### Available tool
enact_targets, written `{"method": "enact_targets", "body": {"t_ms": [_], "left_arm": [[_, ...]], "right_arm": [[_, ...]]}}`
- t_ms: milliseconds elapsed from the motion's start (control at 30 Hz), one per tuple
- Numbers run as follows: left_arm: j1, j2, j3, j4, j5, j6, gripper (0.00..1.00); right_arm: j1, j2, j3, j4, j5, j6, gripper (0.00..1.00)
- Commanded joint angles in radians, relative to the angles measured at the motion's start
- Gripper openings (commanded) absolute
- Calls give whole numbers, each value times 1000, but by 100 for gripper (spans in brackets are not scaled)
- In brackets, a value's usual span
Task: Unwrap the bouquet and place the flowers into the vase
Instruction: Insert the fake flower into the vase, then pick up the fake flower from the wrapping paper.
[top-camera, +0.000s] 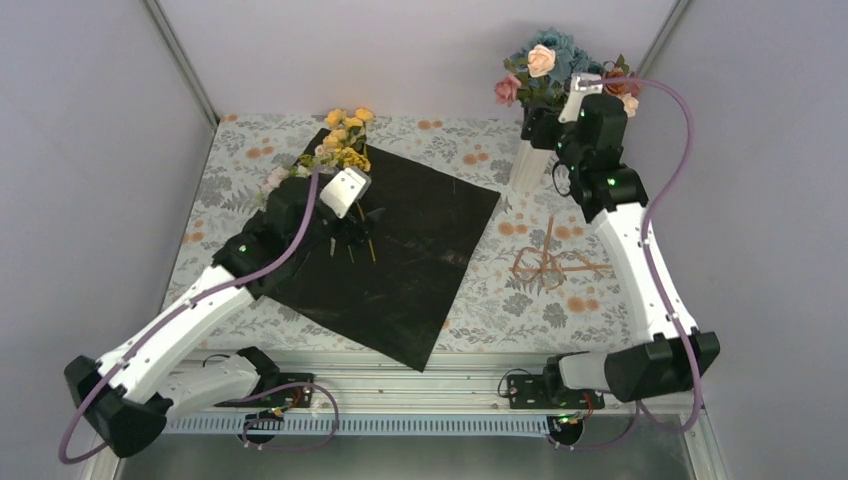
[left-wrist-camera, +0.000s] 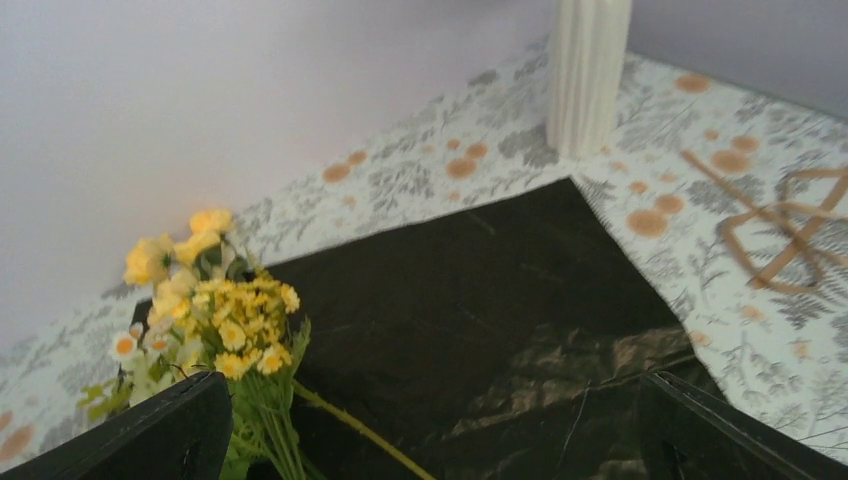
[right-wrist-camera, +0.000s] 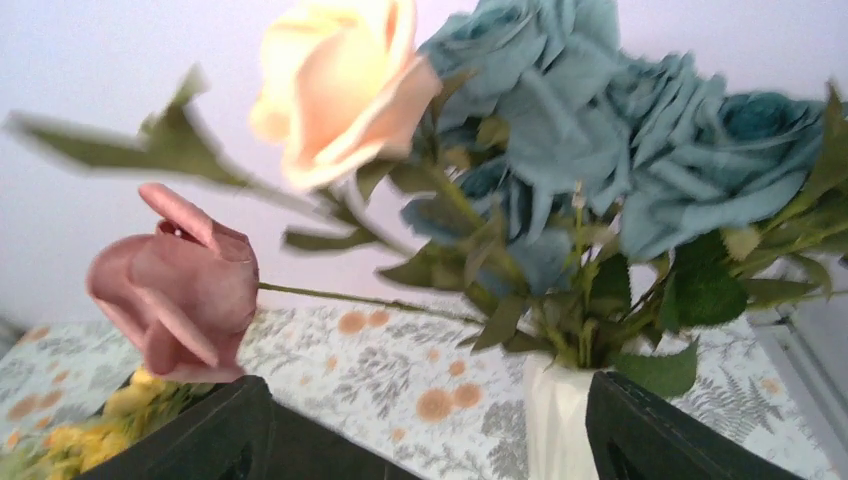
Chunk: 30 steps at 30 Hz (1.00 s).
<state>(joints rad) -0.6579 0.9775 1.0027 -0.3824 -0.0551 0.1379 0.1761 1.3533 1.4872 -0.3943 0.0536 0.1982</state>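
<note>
The white ribbed vase (top-camera: 528, 165) stands at the back right and holds blue, peach and pink flowers (top-camera: 548, 70). My right gripper (top-camera: 541, 130) is open beside the vase's rim, under the blooms. In the right wrist view, the vase (right-wrist-camera: 558, 425) shows between the spread fingers, close to the right finger (right-wrist-camera: 670, 440), and nothing is gripped. The black sheet (top-camera: 420, 250) lies flat and unfolded. Yellow flowers (top-camera: 345, 135) lie on its far corner. My left gripper (top-camera: 353, 228) hovers open over the sheet, with the yellow flowers' (left-wrist-camera: 215, 320) stems by its left finger (left-wrist-camera: 150, 440).
A brown ribbon (top-camera: 550, 265) lies loose on the floral tablecloth (top-camera: 470, 140), between the sheet and the right arm. Grey walls close in the back and both sides. The vase (left-wrist-camera: 588, 70) stands beyond the sheet's corner in the left wrist view.
</note>
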Motion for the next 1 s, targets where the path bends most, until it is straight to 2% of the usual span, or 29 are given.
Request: {"method": "enact_targets", "body": {"t_ms": [0, 33, 67, 133, 233, 367, 533, 667, 967], "left_arm": [[11, 123, 94, -80, -86, -78, 100], [14, 159, 121, -106, -103, -96, 100], [17, 201, 142, -126, -129, -121, 100], [29, 238, 168, -138, -169, -166, 100], [66, 259, 156, -85, -142, -208, 98], [105, 332, 160, -24, -105, -266, 86], [114, 429, 121, 121, -100, -336, 62], [149, 524, 102, 178, -127, -418, 45], [212, 702, 68, 283, -78, -519, 34]], "right_arm": [[20, -85, -92, -25, -130, 93, 86], [26, -108, -118, -19, -140, 103, 90], [29, -133, -147, -11, -151, 109, 98], [32, -179, -209, 12, -163, 110, 100], [32, -237, -286, 43, -149, 93, 100], [31, -280, -341, 59, -112, 123, 100], [32, -342, -428, 132, -148, 135, 100], [31, -340, -443, 119, -173, 147, 100], [31, -340, -419, 81, -182, 119, 100]]}}
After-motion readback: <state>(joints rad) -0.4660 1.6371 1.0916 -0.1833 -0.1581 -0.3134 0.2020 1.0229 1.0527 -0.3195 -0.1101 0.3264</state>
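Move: The left hand goes for the yellow rose's bare stem on the black wrap, roughly 17 cm ahead, level sideways and 25 cm below; the yellow daisies lie some 11 cm beyond that stem and 4 cm left of it. From the empty right hand the filled vase stands about 12 cm ahead, 5 cm right, its middle 22 cm lower; the pink rose hangs some 9 cm ahead, 7 cm left, at hand height. The left hand swoops down about 17 cm and forward some 14 cm towards the yellow rose's stem, its fingers tipping steeply down and swinging roughly 30 degrees counter-clockwise while they narrow from wide open to about a third, still above the stem. The empty right hand backs off from the vase about 8 cm and sinks some 6 cm, drifting a little left, spreads its fingers fully, and then waits there. ##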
